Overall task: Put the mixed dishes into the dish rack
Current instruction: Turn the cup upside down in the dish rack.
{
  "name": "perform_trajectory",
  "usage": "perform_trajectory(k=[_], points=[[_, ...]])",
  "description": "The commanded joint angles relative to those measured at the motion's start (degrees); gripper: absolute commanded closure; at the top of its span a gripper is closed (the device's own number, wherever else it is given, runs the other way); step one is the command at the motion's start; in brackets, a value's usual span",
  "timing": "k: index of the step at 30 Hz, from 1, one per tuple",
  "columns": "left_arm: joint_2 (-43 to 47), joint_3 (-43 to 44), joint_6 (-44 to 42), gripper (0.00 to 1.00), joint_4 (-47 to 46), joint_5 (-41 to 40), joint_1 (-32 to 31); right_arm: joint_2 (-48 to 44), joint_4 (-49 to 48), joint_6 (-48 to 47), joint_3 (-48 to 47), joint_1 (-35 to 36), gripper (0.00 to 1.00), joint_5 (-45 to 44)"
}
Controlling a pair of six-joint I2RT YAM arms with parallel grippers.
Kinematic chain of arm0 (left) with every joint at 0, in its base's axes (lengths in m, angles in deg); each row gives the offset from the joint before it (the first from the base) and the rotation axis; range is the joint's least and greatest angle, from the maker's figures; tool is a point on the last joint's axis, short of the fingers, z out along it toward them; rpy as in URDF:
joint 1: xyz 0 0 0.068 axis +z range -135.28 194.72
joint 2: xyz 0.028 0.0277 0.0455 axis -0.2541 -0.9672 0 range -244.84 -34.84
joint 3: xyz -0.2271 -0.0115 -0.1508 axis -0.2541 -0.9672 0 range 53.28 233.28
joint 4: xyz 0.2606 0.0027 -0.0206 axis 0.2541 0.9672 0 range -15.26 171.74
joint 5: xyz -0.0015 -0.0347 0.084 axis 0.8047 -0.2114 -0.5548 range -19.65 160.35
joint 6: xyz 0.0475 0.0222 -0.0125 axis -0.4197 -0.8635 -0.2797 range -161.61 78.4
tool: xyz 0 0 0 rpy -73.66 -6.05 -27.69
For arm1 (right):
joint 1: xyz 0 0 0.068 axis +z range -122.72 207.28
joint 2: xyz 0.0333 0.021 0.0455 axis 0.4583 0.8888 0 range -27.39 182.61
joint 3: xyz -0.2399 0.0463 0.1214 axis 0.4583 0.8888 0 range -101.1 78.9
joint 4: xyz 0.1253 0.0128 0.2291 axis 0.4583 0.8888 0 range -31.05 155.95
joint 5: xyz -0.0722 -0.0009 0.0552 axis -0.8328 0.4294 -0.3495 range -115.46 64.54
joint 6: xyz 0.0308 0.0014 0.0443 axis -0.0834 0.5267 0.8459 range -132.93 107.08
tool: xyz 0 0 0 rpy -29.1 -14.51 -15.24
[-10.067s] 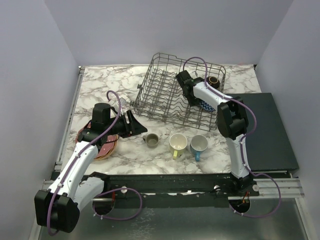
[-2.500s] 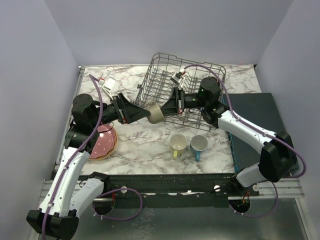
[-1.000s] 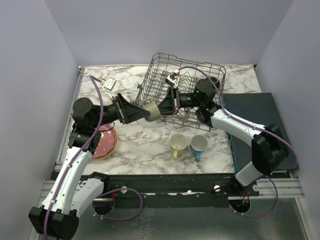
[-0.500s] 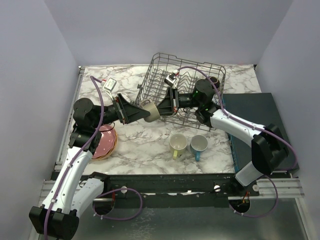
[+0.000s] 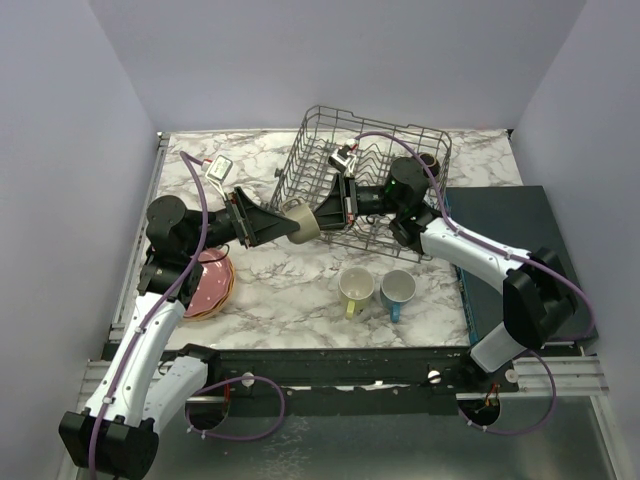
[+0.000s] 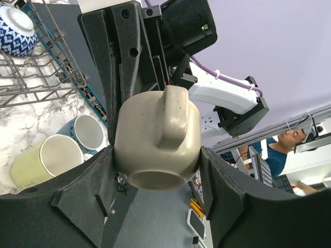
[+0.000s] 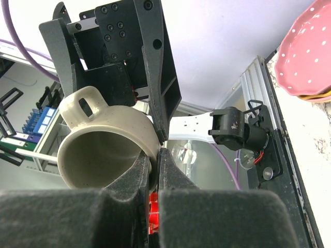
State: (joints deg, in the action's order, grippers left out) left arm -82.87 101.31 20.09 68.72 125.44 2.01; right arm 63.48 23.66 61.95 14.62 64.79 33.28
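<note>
A grey-beige mug [image 5: 303, 222] hangs on its side in mid-air just in front of the dish rack [image 5: 380, 130], between both grippers. My left gripper [image 5: 292, 224] has its fingers [image 6: 90, 181] against both sides of the mug's body [image 6: 158, 139], base toward the camera. My right gripper [image 5: 318, 215] is shut on the mug's rim [image 7: 103, 139], one finger inside and one outside. A pale yellow mug [image 5: 356, 287] and a blue mug [image 5: 398, 289] stand on the marble. The pink plate [image 5: 205, 285] tops a stack at the left. A dark brown bowl [image 5: 427, 160] sits in the rack.
A dark flat box [image 5: 530, 270] lies at the right of the table. A blue-white patterned bowl [image 6: 15, 31] rests in the rack's near right part. The right arm reaches over the rack, the left over the marble.
The mug has been lifted off the marble into mid-air between the two grippers. The left fingers have moved slightly apart. The right arm has moved up and over to the mug.
</note>
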Motion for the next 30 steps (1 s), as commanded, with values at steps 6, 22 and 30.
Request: perform_trajectory(k=[6,22,30], points=[[-0.18,0.79,0.36,0.68,-3.13,3.00,-0.30,-0.20,1.81,-1.69,-0.77,0.62,0.82,-2.21],[-0.22,2.01,-2.27,0.77,0.34,2.26,-0.26,-5.42,8.85,-6.97,1.44,-1.77,0.70,-3.82],[-0.89,3.51,-5.05,0.79,4.31,1.38,-0.23,-8.89,13.44,-10.01,2.25,-4.27,0.70,-4.21]])
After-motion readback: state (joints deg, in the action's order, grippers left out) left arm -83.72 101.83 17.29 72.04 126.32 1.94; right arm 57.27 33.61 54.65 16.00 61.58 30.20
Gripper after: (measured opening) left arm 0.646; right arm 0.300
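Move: The left hand already holds the cup; the dish rack's middle lies about 17 cm ahead of this hand, 14 to its right and 16 below, with the yellow mug roughly 12 cm right, 3 back and 16 below. From the right hand, still pinching the cup's rim, the cup's middle is some 3 cm left, 1 back and 3 above; the yellow mug is about 8 cm right, 3 back, the teal mug 17 right, 3 back, both 16 below. The right fingers open off the cup's rim and draw about 2.5 cm right; the left keeps its hold. ##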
